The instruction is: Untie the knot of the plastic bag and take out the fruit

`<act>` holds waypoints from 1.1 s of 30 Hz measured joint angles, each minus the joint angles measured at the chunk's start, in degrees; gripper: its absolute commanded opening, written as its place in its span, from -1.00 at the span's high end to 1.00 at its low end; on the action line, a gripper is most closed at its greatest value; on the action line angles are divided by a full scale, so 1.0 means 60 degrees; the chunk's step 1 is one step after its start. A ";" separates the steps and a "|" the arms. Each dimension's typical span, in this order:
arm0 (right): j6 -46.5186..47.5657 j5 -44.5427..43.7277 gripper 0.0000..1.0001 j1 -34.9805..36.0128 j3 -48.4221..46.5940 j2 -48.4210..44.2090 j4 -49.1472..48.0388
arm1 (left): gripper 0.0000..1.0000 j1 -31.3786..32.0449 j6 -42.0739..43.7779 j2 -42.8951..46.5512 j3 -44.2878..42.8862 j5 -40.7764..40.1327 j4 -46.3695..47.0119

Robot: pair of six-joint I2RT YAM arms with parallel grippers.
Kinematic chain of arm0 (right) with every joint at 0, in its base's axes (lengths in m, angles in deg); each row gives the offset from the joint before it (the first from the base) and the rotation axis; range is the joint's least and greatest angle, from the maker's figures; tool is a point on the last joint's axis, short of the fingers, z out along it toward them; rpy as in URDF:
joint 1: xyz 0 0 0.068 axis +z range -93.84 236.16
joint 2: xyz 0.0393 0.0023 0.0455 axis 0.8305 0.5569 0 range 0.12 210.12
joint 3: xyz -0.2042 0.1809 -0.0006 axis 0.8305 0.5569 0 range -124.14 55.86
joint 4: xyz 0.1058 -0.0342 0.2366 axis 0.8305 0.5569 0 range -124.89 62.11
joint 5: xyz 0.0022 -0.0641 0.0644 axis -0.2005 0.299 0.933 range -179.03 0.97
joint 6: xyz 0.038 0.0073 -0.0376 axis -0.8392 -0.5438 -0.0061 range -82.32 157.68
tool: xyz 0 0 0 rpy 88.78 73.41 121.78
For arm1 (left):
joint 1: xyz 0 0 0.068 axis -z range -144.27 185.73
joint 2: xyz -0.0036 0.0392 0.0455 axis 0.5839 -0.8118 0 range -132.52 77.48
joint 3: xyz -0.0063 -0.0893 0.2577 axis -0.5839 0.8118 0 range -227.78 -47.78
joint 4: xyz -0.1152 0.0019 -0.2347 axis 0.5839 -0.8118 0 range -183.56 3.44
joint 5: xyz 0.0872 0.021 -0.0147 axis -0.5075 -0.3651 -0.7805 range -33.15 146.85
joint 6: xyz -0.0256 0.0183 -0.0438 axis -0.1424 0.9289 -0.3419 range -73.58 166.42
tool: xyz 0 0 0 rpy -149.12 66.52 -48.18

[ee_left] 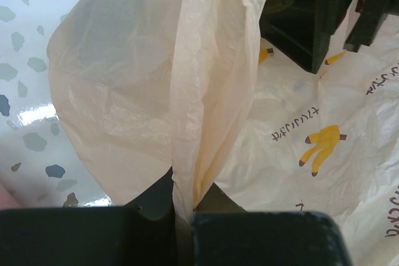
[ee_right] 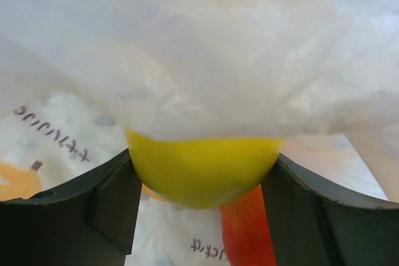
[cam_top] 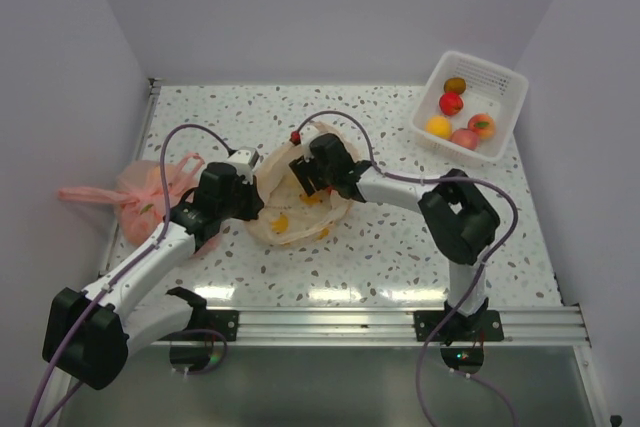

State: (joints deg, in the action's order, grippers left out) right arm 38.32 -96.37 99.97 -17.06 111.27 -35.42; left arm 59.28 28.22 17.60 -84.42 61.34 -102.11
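Observation:
The plastic bag (cam_top: 275, 232) lies open in the middle of the table, pale peach with yellow marks. Its knot does not show in any view. My left gripper (cam_top: 252, 199) is shut on a gathered fold of the bag's left edge (ee_left: 187, 154), which runs straight into the closed jaws of the left gripper (ee_left: 184, 219). My right gripper (cam_top: 305, 179) reaches down inside the bag. In the right wrist view a yellow fruit (ee_right: 202, 163) sits between both fingers of the right gripper (ee_right: 202, 179), touching each, half veiled by bag film (ee_right: 199, 60). A red-orange fruit (ee_right: 246, 235) lies beneath it.
A white basket (cam_top: 505, 77) at the back right holds several fruits. A pink tied bag (cam_top: 140, 197) lies at the table's left edge beside my left arm. Walls close the left, back and right sides.

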 measured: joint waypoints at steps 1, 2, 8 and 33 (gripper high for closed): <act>-0.0062 0.0098 0.81 0.0000 0.0109 -0.0164 -0.0040 | 1.00 0.0000 0.0004 0.0000 0.0000 -0.0004 0.0004; -0.0124 0.0237 0.81 0.0000 0.0233 -0.0339 -0.0055 | 1.00 0.0000 0.0000 0.0000 0.0000 -0.0004 0.0000; -0.0259 0.1770 0.82 0.0000 0.0648 -0.1639 0.0477 | 1.00 0.0004 0.0000 0.0000 0.0000 -0.0051 0.0000; -0.0466 0.2940 0.87 -0.2707 -0.1519 -0.4856 0.3577 | 1.00 0.0000 0.0000 0.0000 0.0000 -0.0288 -0.0011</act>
State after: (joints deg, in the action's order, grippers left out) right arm 35.53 -78.73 83.73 -26.18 82.14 -13.96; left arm 59.28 28.22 17.60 -84.42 59.61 -102.17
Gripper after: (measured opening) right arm 0.703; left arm 0.028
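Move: The right hand already has the yellow apple between its fingers, low inside the peach bag, and the white basket it is bound for stands about 24 cm ahead and 41 cm to its right, a few centimetres lower. The bag's middle is directly below and 2 cm left. The red mango lies 4 cm right and 1 cm ahead, 4 cm down; an orange in the basket is 17 cm ahead and 32 cm right. From the left hand the basket is some 36 cm ahead and 55 cm right. Back and up first, the right hand draws the gripped apple out of the bag, some 14 cm towards the base while climbing about 13 cm, then sweeps forward and right, still rising, to end clear beyond the bag's right rim on the basket's side. The wrist turns counter-clockwise on the way back and unwinds again; the fingers keep their grip. The left hand stays, still pinching the bag's left rim. ##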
